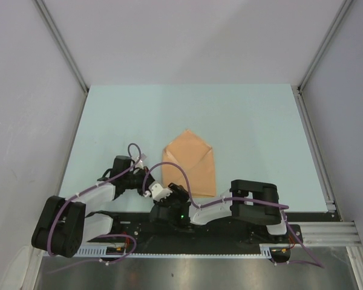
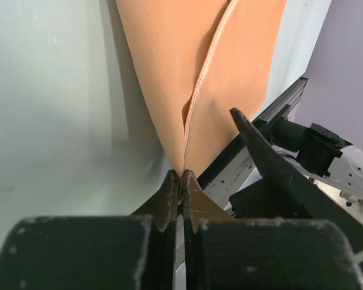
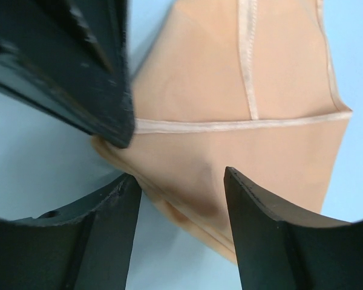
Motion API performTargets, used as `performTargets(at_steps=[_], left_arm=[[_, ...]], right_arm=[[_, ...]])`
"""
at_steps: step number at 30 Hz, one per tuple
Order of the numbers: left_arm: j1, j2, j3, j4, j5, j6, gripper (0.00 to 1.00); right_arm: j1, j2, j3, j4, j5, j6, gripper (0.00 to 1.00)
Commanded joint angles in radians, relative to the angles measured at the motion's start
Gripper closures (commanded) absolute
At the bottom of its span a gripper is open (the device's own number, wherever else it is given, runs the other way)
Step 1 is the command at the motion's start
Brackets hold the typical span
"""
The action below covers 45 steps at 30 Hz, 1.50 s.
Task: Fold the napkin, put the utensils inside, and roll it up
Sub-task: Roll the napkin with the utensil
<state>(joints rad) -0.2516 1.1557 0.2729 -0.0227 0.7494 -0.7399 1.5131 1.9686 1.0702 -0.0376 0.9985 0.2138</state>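
Observation:
The peach-orange napkin (image 1: 190, 166) lies folded in the middle of the pale blue table (image 1: 248, 121), with a point at its far end. At the near-left corner my left gripper (image 1: 163, 188) is shut on the napkin (image 2: 199, 66), and the hem runs straight into its closed jaws (image 2: 181, 178). Just beside it, my right gripper (image 1: 176, 196) is open. Its jaws (image 3: 181, 187) stand on either side of the napkin's (image 3: 230, 90) layered near edge without pinching it. The left gripper's dark fingers (image 3: 91, 78) cross the upper left of the right wrist view. The utensils are out of view.
A metal rail (image 1: 327, 232) runs along the near table edge behind both grippers and also shows in the left wrist view as a rail (image 2: 254, 145). Grey walls and frame posts (image 1: 60, 48) close in the table's left, right and far sides.

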Motion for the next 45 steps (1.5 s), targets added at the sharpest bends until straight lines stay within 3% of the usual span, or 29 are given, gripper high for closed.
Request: performTargets(at_steps=[1,5,12,16,18,20,21,23,24,27,36,41,45], left_arm=[[0.023,0.015,0.043,-0.019,0.042,0.05,1.0],[0.028,0.029,0.045,-0.011,0.045,0.05,1.0],[0.034,0.032,0.049,-0.013,0.044,0.057,1.0],[0.035,0.03,0.054,-0.019,0.034,0.062,0.98],[0.037,0.029,0.057,-0.02,0.024,0.068,0.82],[0.043,0.013,0.061,-0.028,0.013,0.074,0.75],[0.046,0.006,0.063,-0.032,-0.008,0.076,0.63],[0.055,-0.019,0.068,-0.052,-0.047,0.088,0.53],[0.058,-0.048,0.065,-0.056,-0.094,0.091,0.43],[0.071,-0.108,0.054,-0.071,-0.188,0.094,0.31],[0.078,-0.296,0.008,-0.094,-0.401,0.119,0.3],[0.065,-0.445,-0.046,-0.046,-0.403,0.137,0.31],[0.011,-0.475,-0.064,-0.014,-0.418,0.152,0.31]], right_arm=[[-0.014,-0.02,-0.021,-0.125,0.055,0.094,0.39],[-0.013,-0.033,-0.052,-0.101,0.022,0.072,0.46],[-0.013,-0.049,-0.117,0.027,-0.11,-0.092,0.73],[-0.034,-0.085,-0.141,0.094,-0.236,-0.163,0.83],[-0.048,-0.102,-0.136,0.07,-0.325,-0.178,0.89],[-0.071,-0.115,-0.124,0.042,-0.38,-0.195,0.94],[-0.077,-0.123,-0.119,0.01,-0.435,-0.198,0.99],[-0.114,-0.145,-0.093,-0.043,-0.498,-0.2,1.0],[-0.129,-0.151,-0.079,-0.065,-0.565,-0.2,1.0],[-0.194,-0.151,-0.003,-0.177,-0.706,-0.202,1.0],[-0.399,-0.1,0.183,-0.384,-1.156,-0.206,1.0],[-0.505,-0.028,0.267,-0.469,-1.383,-0.211,1.0],[-0.563,0.07,0.344,-0.553,-1.529,-0.249,1.0]])
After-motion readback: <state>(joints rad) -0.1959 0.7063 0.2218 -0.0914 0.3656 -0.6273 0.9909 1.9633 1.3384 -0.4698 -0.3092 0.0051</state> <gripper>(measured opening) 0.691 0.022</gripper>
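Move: Between the right hand's open fingers runs the napkin's near edge, its pinch spot only about 1 cm to the right and 1 cm below. The left fingers, shut on the napkin's near-left corner, are some 4 cm left of the right hand and 1 cm ahead; from the left hand the pinch spot is about 5 cm right and 1 cm back. From the right hand, the napkin's near-right corner lies roughly 13 cm right and 2 cm back, its far peak about 21 cm ahead and 4 cm right. Easing about 2 cm right and 1 cm down, the right hand shuts its fingers on the near edge beside the left fingers, then carries the pinched cloth some 3 cm forward, tipping its fingertips down by over 50 degrees. The left hand keeps its hold until the right is nearly shut, opens wide, and draws off forward and left, about 5 cm each way, rising 3 cm. ##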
